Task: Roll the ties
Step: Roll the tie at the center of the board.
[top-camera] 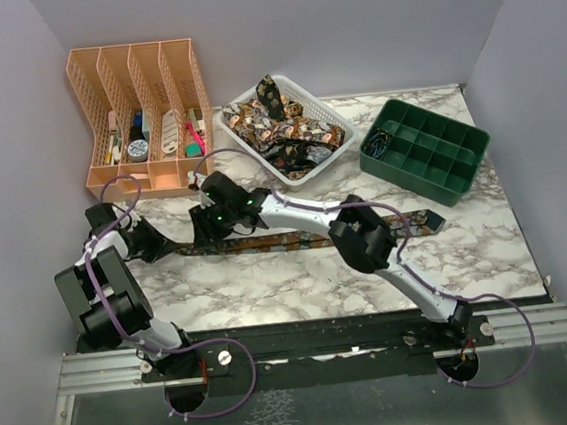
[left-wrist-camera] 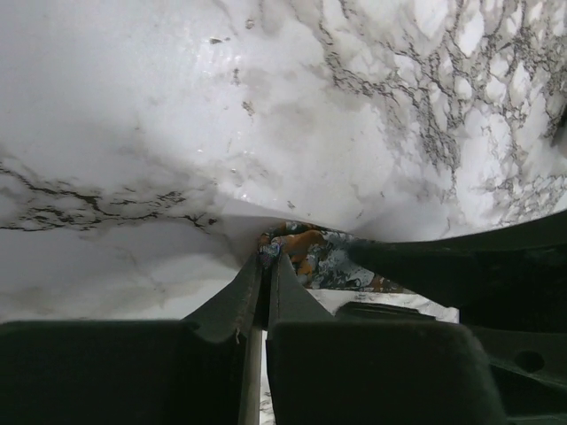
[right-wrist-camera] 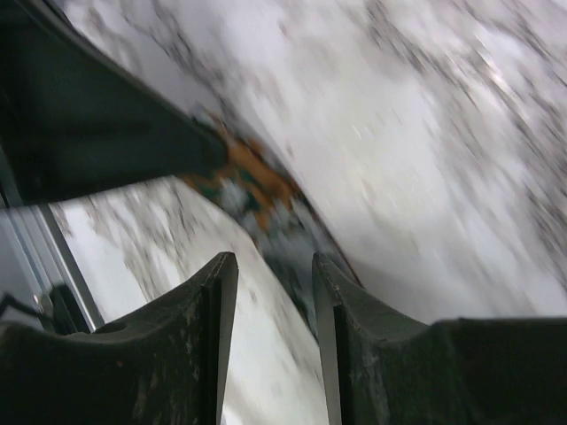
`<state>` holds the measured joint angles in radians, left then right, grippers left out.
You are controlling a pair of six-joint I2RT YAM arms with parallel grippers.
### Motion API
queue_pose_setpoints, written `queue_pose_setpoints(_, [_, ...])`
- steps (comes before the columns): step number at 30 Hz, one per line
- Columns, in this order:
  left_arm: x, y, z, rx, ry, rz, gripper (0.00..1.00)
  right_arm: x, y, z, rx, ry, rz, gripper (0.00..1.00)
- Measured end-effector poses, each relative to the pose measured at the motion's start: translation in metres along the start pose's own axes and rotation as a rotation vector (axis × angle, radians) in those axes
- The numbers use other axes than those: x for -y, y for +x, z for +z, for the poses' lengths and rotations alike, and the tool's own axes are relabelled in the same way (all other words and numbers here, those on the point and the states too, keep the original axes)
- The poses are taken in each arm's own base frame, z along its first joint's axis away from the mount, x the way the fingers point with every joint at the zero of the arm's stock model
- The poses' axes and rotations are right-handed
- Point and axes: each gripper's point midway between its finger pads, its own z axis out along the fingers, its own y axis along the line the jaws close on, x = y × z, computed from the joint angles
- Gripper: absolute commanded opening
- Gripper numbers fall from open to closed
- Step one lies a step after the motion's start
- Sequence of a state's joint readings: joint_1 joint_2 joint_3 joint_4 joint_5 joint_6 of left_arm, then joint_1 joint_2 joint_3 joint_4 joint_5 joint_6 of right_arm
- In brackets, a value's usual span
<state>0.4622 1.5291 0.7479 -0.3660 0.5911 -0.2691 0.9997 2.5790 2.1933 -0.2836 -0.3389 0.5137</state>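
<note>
One patterned tie [top-camera: 296, 240] lies flat along the middle of the marble table [top-camera: 270, 284], its wide end [top-camera: 427, 221] at the right. My left gripper [top-camera: 169, 246] is at the tie's left end. In the left wrist view it [left-wrist-camera: 268, 257] is shut on the orange and grey tip of the tie [left-wrist-camera: 321, 258]. My right gripper [top-camera: 202, 234] hovers just right of it, reaching in from the right. In the blurred right wrist view it [right-wrist-camera: 273, 266] is open over the tie [right-wrist-camera: 257, 188], with nothing gripped.
A white basket [top-camera: 326, 116] at the back holds more patterned ties [top-camera: 273, 125]. A green compartment tray [top-camera: 424, 149] stands at the back right. An orange file organizer [top-camera: 143, 113] stands at the back left. Grey walls close in both sides.
</note>
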Motion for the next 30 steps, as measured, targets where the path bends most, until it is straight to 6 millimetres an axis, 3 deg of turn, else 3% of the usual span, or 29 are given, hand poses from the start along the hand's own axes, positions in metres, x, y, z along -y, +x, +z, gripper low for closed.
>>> queue_pose_setpoints(3, [0.007, 0.0, -0.001, 0.007, 0.009, 0.027, 0.0, 0.013, 0.004, -0.038, -0.013, 0.054, 0.002, 0.52])
queue_pose_setpoints(7, [0.019, -0.003, -0.005, 0.032, 0.025, 0.069, 0.0, 0.047, 0.008, -0.129, 0.044, 0.187, 0.045, 0.54])
queue_pose_setpoints(11, [0.022, -0.006, -0.008, 0.051, 0.027, 0.085, 0.0, 0.105, 0.016, -0.228, 0.18, 0.362, 0.166, 0.6])
queue_pose_setpoints(14, [0.022, -0.007, -0.008, 0.054, 0.021, 0.086, 0.0, 0.156, 0.044, -0.283, 0.252, 0.544, 0.285, 0.65])
queue_pose_setpoints(18, [0.022, -0.007, -0.007, 0.055, 0.019, 0.088, 0.0, 0.205, 0.097, -0.325, 0.24, 0.738, 0.424, 0.65])
queue_pose_setpoints(22, [0.022, -0.007, -0.007, 0.054, 0.02, 0.089, 0.0, 0.255, 0.128, -0.37, 0.255, 0.896, 0.554, 0.65])
queue_pose_setpoints(30, [0.024, -0.005, -0.006, 0.049, 0.027, 0.09, 0.0, 0.326, 0.125, -0.435, 0.307, 1.064, 0.655, 0.66])
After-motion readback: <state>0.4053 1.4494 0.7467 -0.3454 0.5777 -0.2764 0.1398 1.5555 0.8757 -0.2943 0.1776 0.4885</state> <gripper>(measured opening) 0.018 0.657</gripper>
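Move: The tie lies stretched sideways. Its wide right end is about 57 cm to the right of the right hand, straight ahead by 0 and some 2 cm below; the green box stands about 17 cm beyond that end, and the white basket some 25 cm ahead and 23 cm to the hand's right. The left hand already pinches the tie's left end, with the wide end about 64 cm to its right, level fore and aft, 1 cm lower. The right hand leaves the tie's left part and sweeps fast to the right along its length, some 55 cm, arching about 6 cm up and coming back to its starting height near the wide end, a little forward of it by the green box's near wall, while its fingers spread wider and the wrist swings some 70 degrees clockwise so that they point forward and down. The left hand keeps its closed pinch on the tie's left end and early on lifts it about 2 cm, then holds it there. ##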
